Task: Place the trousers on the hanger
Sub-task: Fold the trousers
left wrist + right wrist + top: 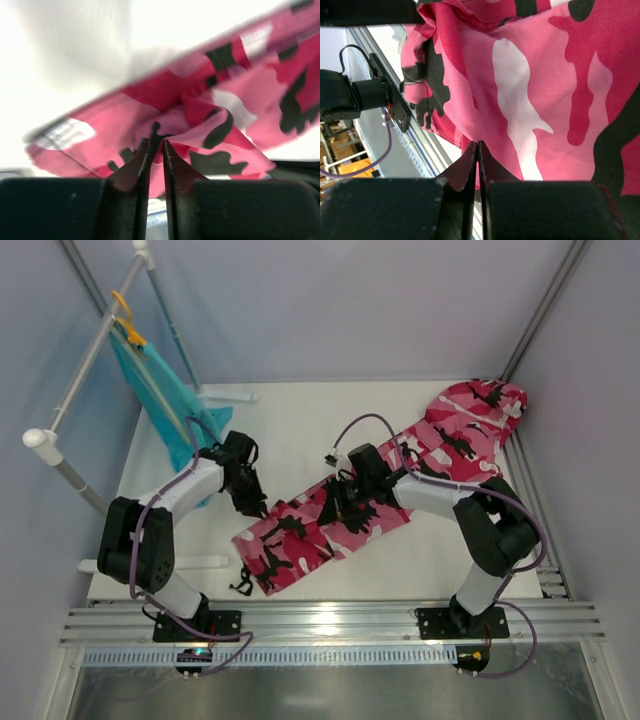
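Observation:
The pink camouflage trousers (pixel 455 435) lie diagonally on the white table (pixel 290 430), from near the left arm up to the back right. My left gripper (pixel 255 505) is at their lower left end. In the left wrist view its jaws (pixel 156 142) stand only a sliver apart, with a puckered fold of the trousers (pixel 125 120) caught at the tips and that edge lifted. My right gripper (pixel 345 508) sits on the middle of the cloth. The right wrist view shows it (pixel 479 143) shut on a fold of the trousers (pixel 545 100). The hanger is in view at the back left.
A white tube rack (pixel 90 360) stands at the back left, carrying a teal garment (pixel 160 400) on an orange hanger (pixel 127 325). Its foot (pixel 225 395) lies on the table. An aluminium rail (pixel 330 620) runs along the near edge.

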`<state>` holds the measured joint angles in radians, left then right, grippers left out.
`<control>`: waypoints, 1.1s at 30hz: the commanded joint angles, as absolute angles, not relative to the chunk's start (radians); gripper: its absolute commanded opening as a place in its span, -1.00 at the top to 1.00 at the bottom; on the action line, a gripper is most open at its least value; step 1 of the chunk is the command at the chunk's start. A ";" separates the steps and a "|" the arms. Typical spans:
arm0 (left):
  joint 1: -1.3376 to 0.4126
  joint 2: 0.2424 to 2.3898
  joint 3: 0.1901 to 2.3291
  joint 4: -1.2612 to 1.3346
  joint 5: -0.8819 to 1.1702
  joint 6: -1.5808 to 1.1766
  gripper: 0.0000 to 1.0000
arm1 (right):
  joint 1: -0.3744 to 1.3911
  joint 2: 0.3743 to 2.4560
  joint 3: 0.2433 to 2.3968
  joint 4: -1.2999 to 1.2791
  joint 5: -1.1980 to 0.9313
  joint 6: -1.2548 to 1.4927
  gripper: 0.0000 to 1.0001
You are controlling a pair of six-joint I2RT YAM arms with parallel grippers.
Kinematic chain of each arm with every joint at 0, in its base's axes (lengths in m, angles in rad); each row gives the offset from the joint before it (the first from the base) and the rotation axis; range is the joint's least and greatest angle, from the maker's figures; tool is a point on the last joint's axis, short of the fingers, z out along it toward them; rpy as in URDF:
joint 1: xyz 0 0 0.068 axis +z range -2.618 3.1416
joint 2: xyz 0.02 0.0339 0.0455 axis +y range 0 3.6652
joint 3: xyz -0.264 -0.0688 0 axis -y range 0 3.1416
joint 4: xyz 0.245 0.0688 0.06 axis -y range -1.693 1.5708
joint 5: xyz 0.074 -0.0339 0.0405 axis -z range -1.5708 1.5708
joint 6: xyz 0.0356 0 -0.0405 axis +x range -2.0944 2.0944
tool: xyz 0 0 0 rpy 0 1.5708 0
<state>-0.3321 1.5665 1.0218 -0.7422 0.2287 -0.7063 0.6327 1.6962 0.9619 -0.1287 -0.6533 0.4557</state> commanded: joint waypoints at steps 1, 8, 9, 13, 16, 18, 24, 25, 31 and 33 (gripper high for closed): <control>-0.318 1.578 1.136 -0.785 0.009 -0.667 0.57 | 0.626 1.719 1.014 -0.066 -0.703 0.498 0.92; -0.420 1.457 1.240 -0.821 -0.133 -0.525 -0.15 | 0.627 1.793 1.017 0.081 -0.687 0.658 0.92; -0.439 1.433 1.233 -0.822 -0.129 -0.505 -0.18 | 0.627 1.799 1.019 0.093 -0.683 0.672 0.92; -0.546 1.349 1.189 -0.856 -0.100 -0.486 -0.22 | 0.627 1.819 1.037 0.110 -0.670 0.704 0.92; -0.618 1.328 1.143 -0.925 -0.172 -0.570 -0.31 | 0.626 1.822 1.049 0.094 -0.660 0.703 0.92; -0.650 1.333 1.114 -0.945 -0.181 -0.643 -0.32 | 0.627 1.822 1.054 0.086 -0.657 0.696 0.92; -0.758 1.374 1.098 -0.953 -0.205 -0.773 -0.51 | 0.627 1.819 1.052 0.075 -0.637 0.692 0.92; -0.765 1.390 1.083 -0.945 -0.212 -0.782 -0.53 | 0.626 1.819 1.049 0.081 -0.637 0.695 0.92; -0.787 1.471 1.028 -0.890 -0.207 -0.833 -0.52 | 0.627 1.815 1.028 0.107 -0.637 0.706 0.92; -0.790 1.482 1.014 -0.874 -0.215 -0.839 -0.46 | 0.627 1.809 1.022 0.110 -0.637 0.704 0.92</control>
<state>-0.7818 1.4754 1.0275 -0.9134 -0.1825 -0.7921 0.6308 1.8225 1.0210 0.0574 -0.6441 0.6926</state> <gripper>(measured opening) 0.740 0.040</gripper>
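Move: The loose fold near the trousers' near end lies about 7 cm back and 3 cm right of the left hand, some 4 cm below. The black cord lies roughly 16 cm back and 6 cm left of that hand, the rack foot's tip about 12 cm back and 9 cm left. From the right hand, already pinching cloth, the fold is some 10 cm left and 4 cm back, about 5 cm lower. Opening wide, left hand loops up, back and down astride the fold; right draws held cloth forward-left 5 cm. ##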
